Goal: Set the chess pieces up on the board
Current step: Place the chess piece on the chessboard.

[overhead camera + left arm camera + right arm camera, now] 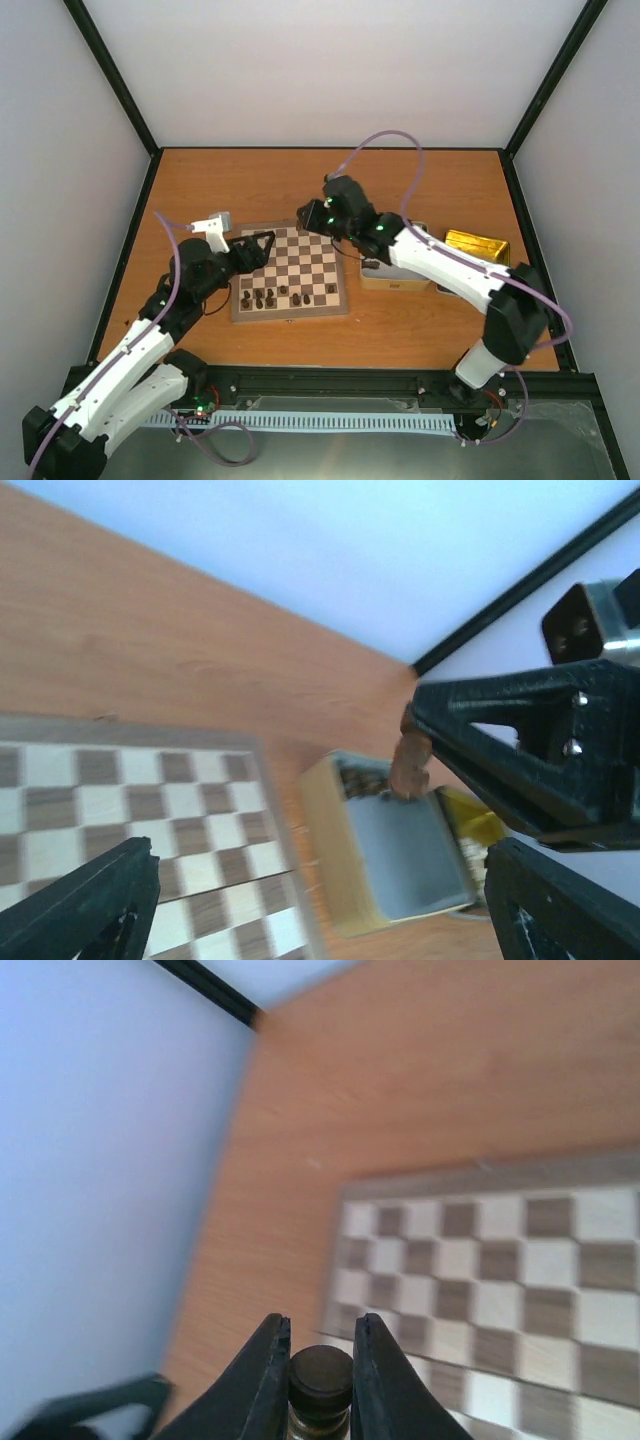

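The board (290, 268) lies mid-table, with several dark chess pieces (268, 293) standing on its near rows. My right gripper (304, 214) hangs above the board's far edge, shut on a dark brown chess piece (320, 1372). That piece's round top shows between the two fingers, and the checkered board (480, 1270) lies below it. In the left wrist view the same piece (410, 763) hangs from the right gripper's black fingers (500, 740). My left gripper (262, 243) hovers over the board's far left part. It is open (320, 910), with nothing between its fingers.
A tan box with a grey inside (392, 276) sits just right of the board; in the left wrist view the box (400, 850) has more small pieces inside it. A gold tin (478, 246) lies further right. Black frame posts and white walls close in the table.
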You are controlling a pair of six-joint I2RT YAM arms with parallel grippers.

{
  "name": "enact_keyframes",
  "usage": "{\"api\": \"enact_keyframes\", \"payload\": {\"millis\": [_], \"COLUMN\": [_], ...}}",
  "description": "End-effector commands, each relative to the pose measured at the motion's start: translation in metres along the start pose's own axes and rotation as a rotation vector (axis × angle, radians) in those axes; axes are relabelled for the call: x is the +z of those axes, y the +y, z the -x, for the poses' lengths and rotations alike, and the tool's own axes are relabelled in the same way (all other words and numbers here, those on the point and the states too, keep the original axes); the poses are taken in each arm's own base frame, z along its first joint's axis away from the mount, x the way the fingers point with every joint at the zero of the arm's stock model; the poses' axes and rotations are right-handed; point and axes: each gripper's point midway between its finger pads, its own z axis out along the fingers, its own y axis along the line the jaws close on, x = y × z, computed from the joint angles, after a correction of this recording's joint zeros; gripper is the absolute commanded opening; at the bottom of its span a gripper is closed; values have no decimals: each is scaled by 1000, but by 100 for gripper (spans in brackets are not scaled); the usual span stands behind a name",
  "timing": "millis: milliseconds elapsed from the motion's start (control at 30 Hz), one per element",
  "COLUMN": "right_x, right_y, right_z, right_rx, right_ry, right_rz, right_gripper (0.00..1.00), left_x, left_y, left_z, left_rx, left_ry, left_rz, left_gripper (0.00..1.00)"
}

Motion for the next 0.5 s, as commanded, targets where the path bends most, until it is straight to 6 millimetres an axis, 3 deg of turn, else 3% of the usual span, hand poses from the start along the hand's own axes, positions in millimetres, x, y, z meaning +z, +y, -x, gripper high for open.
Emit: {"api": "enact_keyframes", "payload": {"millis": [0, 267, 467], "right_x": [-42, -90, -120], "right_y": [58, 104, 128], "right_z": [53, 52, 50], "right_rx": [171, 269, 245], "right_ry": [-172, -133, -111], "right_rz": [380, 789, 1001], "right_gripper": [14, 14, 14], "left_x": [-21, -43, -41], "left_y": [-61, -116, -125], "left_z": [37, 58, 53], "left_rx": [-42, -144, -290], "left_ry": [-114, -134, -50], "left_rz": [-282, -577, -656], "left_gripper": [91, 93, 84]}}
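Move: From the open left hand, the dark chess piece in the right fingers is about 6 cm ahead, 8 cm to the right and nearly level. The chessboard's centre is 2 cm ahead, 5 cm right, 20 cm below; its near-left group of pieces is 4 cm back, 1 cm right, 19 cm below. From the right hand, the left gripper lies 6 cm back, 8 cm left, 1 cm up; the grey tray is 2 cm back, 19 cm right, 19 cm down. Still pinching the dark piece, the right hand climbs about 12 cm above the board and swings its fingers up through some 45 degrees until they point level, forward and left. The left hand, wide open and empty, rises about 10 cm with it and shifts right towards the piece, drawing slightly back, while its fingers tip up to about level and turn clockwise. ##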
